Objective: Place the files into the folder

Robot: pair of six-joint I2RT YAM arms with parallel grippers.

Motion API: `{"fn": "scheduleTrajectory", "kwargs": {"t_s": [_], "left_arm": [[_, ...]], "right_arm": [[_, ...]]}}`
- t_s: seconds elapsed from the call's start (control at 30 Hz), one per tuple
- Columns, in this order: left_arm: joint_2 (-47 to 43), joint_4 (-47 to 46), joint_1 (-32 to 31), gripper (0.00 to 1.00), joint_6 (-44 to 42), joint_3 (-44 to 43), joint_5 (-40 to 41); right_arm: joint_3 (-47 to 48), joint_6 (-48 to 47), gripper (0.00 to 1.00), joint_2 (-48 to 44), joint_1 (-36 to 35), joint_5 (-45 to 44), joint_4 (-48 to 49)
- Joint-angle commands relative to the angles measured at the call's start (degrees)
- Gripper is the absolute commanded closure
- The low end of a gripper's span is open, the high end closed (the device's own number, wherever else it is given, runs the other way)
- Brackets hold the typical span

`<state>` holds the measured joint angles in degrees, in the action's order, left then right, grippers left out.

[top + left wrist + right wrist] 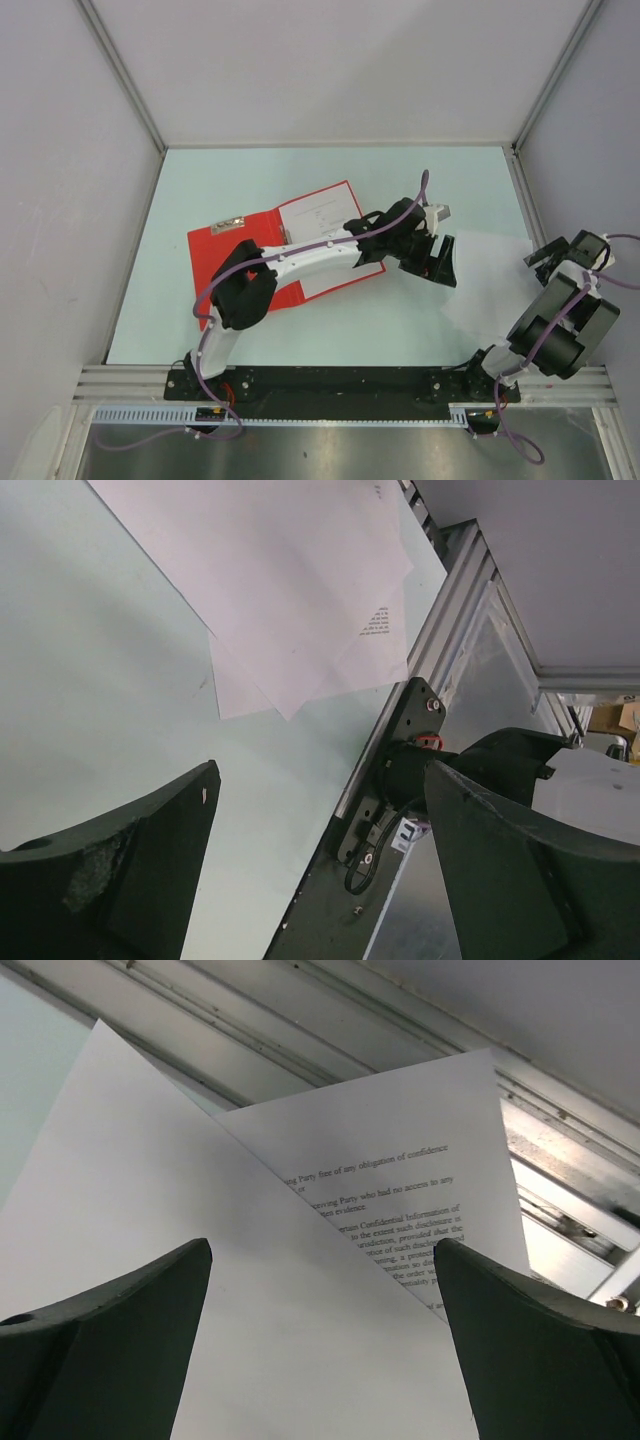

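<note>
The red folder (214,254) lies at the table's middle left, with a white printed sheet (318,222) on its right half. My left arm reaches across it. My left gripper (445,243) (320,770) hovers open and empty just right of the folder, short of the files. The files (492,282) (290,590) are loose white sheets fanned out on the right of the table. My right gripper (553,258) (322,1245) stands open over their right edge, with a plain sheet (250,1300) and a printed one (400,1190) below its fingers.
A metal clip (228,227) sits on the folder's far edge. An aluminium rail (340,382) runs along the near table edge, and the right arm's base (400,770) stands there. Grey walls close in the far side and both flanks.
</note>
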<state>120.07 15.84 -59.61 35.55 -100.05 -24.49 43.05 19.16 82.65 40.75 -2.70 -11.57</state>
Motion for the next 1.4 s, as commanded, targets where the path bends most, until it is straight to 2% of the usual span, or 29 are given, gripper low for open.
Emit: {"fn": "scheduleTrajectory", "kwargs": {"t_s": [0.0,0.13,0.5,0.77,0.97,1.1,1.13,1.2,1.37], "left_arm": [[-4.41,-2.30,-0.24,0.11,0.75,0.38,-2.23],[-4.32,-2.91,-0.33,0.11,1.36,0.47,-2.58],[-5.99,-3.35,-0.33,0.11,1.36,1.35,-2.67],[-4.76,-3.62,0.64,0.12,1.45,1.18,-1.26],[2.87,2.00,2.48,0.14,-0.65,-6.63,1.81],[11.13,7.35,2.93,0.20,-1.80,-16.72,5.06],[15.15,8.67,2.93,0.23,-1.71,-18.76,5.68],[17.82,10.70,2.84,0.28,-1.19,-21.93,7.08],[20.46,12.20,2.84,0.32,-0.57,-20.89,14.55]], "right_arm": [[-0.59,-0.52,0.00,0.76,0.47,4.98,2.69],[-0.86,-0.17,0.00,0.93,0.21,7.01,2.70],[-1.74,-0.61,0.00,4.01,-1.81,5.25,1.91],[-3.49,3.06,0.00,1.29,-11.48,3.05,-0.38],[-5.95,8.52,0.00,-0.47,-14.55,7.96,-1.96],[-7.98,8.97,0.00,-1.00,-15.00,13.93,-1.26],[-8.41,9.05,0.00,-1.18,-15.26,14.47,-1.35],[-8.68,8.71,0.00,-2.49,-16.22,14.92,-1.78],[-9.12,8.18,0.00,-5.13,-17.55,15.88,-2.49]]}}
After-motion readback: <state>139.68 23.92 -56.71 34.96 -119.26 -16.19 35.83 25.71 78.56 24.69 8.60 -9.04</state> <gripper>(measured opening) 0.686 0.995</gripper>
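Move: The loose top sheet's middle lies about 12 cm left of the right hand and 3 cm nearer the base, some 3 cm below the fingertips. A printed sheet beneath it is centred roughly 8 cm left of the right hand and 7 cm back. From the left hand, the top sheet's middle is about 17 cm to the right, 4 cm ahead and 13 cm down; the folder's filed sheet is roughly 30 cm left, 17 cm ahead, 14 cm down. Open fingertips bearing on the top sheet, the right hand drags it left, sinking a little first and then sweeping about 13 cm left and 4 cm forward while turning counter-clockwise. The left hand hovers, then late on reaches forward and sinks about 9 cm to the sheet's left edge, its fingers closing part-way; contact there can't be seen. ##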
